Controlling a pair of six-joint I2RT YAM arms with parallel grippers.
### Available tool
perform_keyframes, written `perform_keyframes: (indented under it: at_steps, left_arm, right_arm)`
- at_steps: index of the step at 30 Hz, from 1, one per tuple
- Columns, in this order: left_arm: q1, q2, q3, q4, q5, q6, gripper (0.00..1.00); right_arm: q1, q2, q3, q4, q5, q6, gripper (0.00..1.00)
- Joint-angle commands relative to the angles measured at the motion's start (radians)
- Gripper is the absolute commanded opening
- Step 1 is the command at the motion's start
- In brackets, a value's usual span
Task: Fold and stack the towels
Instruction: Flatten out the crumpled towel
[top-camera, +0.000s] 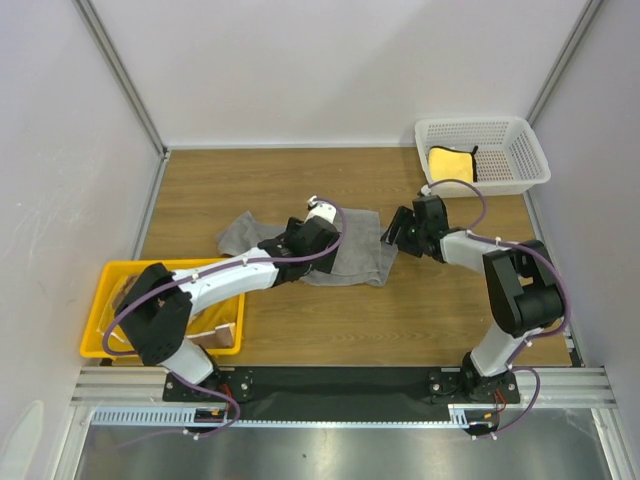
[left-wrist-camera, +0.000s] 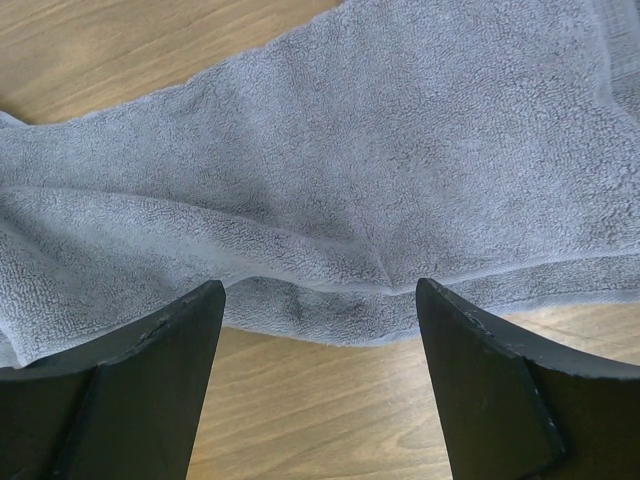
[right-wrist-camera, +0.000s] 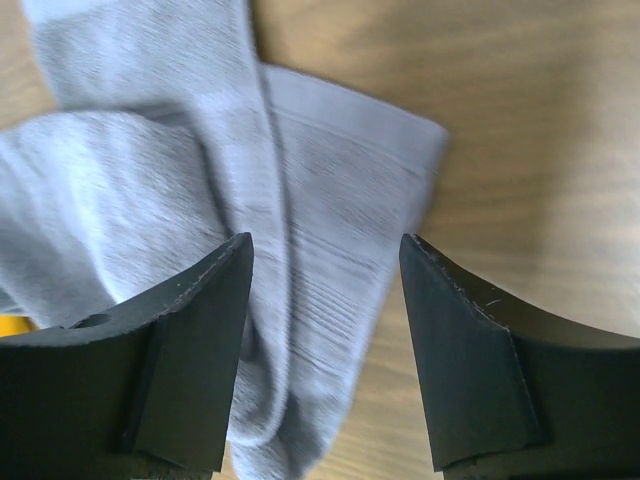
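Note:
A plain grey towel (top-camera: 352, 258) lies crumpled across the middle of the wooden table. My left gripper (top-camera: 290, 250) is low over its left half. In the left wrist view the left gripper (left-wrist-camera: 320, 295) is open, its fingers astride the grey towel's (left-wrist-camera: 330, 170) near hem, with bare wood between them. My right gripper (top-camera: 396, 236) is at the towel's right edge. In the right wrist view it (right-wrist-camera: 325, 245) is open too, and the grey towel's edge lies flat on the table between the fingers without being pinched. A yellow towel (top-camera: 452, 162) with a black edge lies folded in the basket.
The white mesh basket (top-camera: 520, 150) stands at the back right. A yellow plastic tray (top-camera: 110, 300) sits at the front left, with a tan and brown item (top-camera: 218, 335) in its near corner, mostly hidden by the left arm. Walls enclose the table's left, back and right.

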Motion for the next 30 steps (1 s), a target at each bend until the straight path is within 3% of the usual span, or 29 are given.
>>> perform_keyframes:
  at_steps: [1, 10, 20, 23, 24, 26, 30]
  left_arm:
    - [0.001, 0.005, 0.004, 0.004, -0.04, -0.027, 0.83]
    - [0.004, 0.074, 0.01, -0.041, -0.071, -0.151, 0.85]
    - [0.013, 0.087, -0.013, -0.039, -0.095, -0.166, 0.85]
    - [0.024, 0.088, -0.024, -0.033, -0.105, -0.176, 0.84]
    - [0.03, 0.087, -0.03, -0.033, -0.108, -0.177, 0.84]
    - [0.036, 0.082, -0.035, -0.03, -0.109, -0.179, 0.83]
    - [0.057, 0.064, -0.044, -0.018, -0.108, -0.176, 0.8]
  right_arm:
    - [0.018, 0.035, 0.064, 0.074, -0.044, 0.021, 0.66]
    - [0.053, 0.075, 0.075, 0.074, -0.077, 0.152, 0.65]
    - [0.104, 0.102, 0.031, 0.109, -0.085, 0.236, 0.6]
    - [0.115, 0.127, 0.047, 0.125, -0.09, 0.242, 0.44]
    - [0.115, 0.125, 0.048, 0.132, -0.093, 0.244, 0.26]
    - [0.113, 0.107, 0.058, 0.133, -0.073, 0.244, 0.0]
    - [0.096, 0.026, 0.085, 0.1, -0.027, 0.21, 0.0]
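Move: The grey towel's raised hem line lies about 5 cm left of the right hand, straight level with it and 2 cm lower; the towel's right-hand corner is some 4 cm ahead and 2 cm below, and the white basket stands roughly 24 cm ahead and 24 cm right, about level in height. Under the left hand, the towel's near-side fold is around 2 cm ahead, 3 cm left and 6 cm down, with the crumpled left end about 8 cm ahead and 22 cm left. The right hand sweeps about 6 cm left across the towel's right-hand strip, first edging forward and up, then drawing back down while it rolls some 10 degrees, and its wide-open fingers shut near the end to pinch the hem. Meanwhile the left hand, fingers kept open, sinks about 5 cm and then also drifts some 3 cm left, turning roughly 10 degrees counter-clockwise, down to the fold on the towel's near side. ##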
